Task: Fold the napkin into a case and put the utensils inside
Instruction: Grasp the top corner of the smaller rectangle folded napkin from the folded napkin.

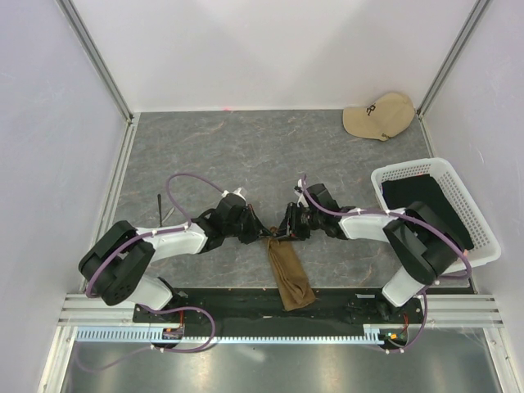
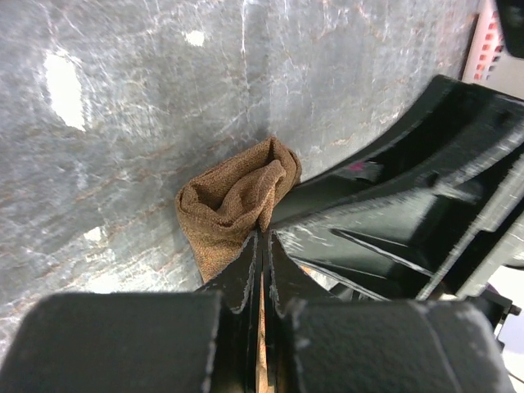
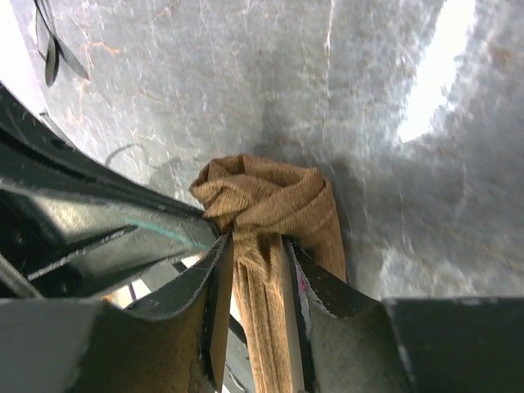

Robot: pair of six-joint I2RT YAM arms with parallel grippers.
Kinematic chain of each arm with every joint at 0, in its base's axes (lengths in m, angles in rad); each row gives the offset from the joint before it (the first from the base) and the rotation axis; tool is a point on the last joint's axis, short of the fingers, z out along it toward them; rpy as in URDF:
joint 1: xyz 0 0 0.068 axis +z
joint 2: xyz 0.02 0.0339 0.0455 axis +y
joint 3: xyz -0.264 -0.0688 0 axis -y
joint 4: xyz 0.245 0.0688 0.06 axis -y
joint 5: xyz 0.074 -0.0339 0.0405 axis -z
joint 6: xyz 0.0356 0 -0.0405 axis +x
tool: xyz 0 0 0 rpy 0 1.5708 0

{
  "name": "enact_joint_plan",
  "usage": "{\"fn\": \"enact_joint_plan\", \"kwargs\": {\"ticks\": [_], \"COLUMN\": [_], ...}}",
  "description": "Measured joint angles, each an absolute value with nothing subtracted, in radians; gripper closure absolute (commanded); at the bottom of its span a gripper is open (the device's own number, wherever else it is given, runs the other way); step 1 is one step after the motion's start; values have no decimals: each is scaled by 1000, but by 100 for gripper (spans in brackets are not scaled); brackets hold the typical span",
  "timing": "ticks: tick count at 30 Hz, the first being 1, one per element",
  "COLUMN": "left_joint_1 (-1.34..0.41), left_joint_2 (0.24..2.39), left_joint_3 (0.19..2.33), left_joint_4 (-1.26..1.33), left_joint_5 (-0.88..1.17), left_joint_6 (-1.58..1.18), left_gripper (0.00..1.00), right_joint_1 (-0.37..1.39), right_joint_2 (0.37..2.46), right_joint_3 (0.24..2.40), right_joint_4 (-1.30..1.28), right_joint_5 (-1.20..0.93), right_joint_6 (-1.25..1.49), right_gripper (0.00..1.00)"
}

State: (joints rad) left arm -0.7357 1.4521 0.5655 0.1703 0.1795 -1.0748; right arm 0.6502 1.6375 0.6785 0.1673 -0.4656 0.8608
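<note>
The olive-brown napkin [image 1: 288, 274] lies as a narrow folded strip on the near middle of the table, its lower end reaching over the black base rail. Both grippers meet at its far end. My left gripper [image 1: 260, 236] [image 2: 264, 237] is shut on an edge of the bunched cloth [image 2: 233, 205]. My right gripper [image 1: 279, 232] [image 3: 254, 246] stands with its jaws apart, the gathered napkin [image 3: 266, 205] running between the fingers. A slim dark piece [image 1: 162, 209], seemingly one of the utensils, lies on the table to the left. I see another slim, greyish utensil beside it.
A white mesh basket [image 1: 409, 168] with black fabric [image 1: 426, 205] inside stands at the right edge. A beige cap [image 1: 378, 115] rests in the far right corner. White walls and metal rails close in the table.
</note>
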Motion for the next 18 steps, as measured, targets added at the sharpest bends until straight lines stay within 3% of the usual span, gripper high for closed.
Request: {"fn": "enact_joint_plan", "kwargs": {"ticks": [9,12,18], "left_joint_1": [-743,-743,-748], "left_joint_2": [1452,1452,1452], "left_joint_3": [572,572,572], "left_joint_4": [134,135,134], "left_joint_5": [187,190,194], "left_joint_6": [-1071,-1071,-1071], "left_gripper": [98,98,98], "right_joint_1": [652,661,703], "right_joint_2": [1554,1554,1586], "right_joint_3": [640,629,628], "right_joint_4": [141,150,215], "right_joint_5": [-458,-458,-464], "right_joint_6": [842,845,871], "right_gripper": [65,71,94]}}
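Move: The napkin's top corner, where the right fingers are about to shut, lies some 2 cm back and 1 cm left of the right hand and about 1 cm below it. The left fingertips stand roughly 3 cm left and 1 cm back of the right hand; the napkin's near end is about 17 cm back and 4 cm to the right of it. From the left hand, which already pinches the top edge, that corner is about 2 cm to the right and 1 cm back. The napkin's top corner is what the right hand works at: it draws back about 2 cm in all, first easing slightly right and up, then turning left over the last part as its open fingers close most of the way on the fold beside the left fingertips. The left hand keeps its pinch on the top edge, drifting back about 1 cm. ##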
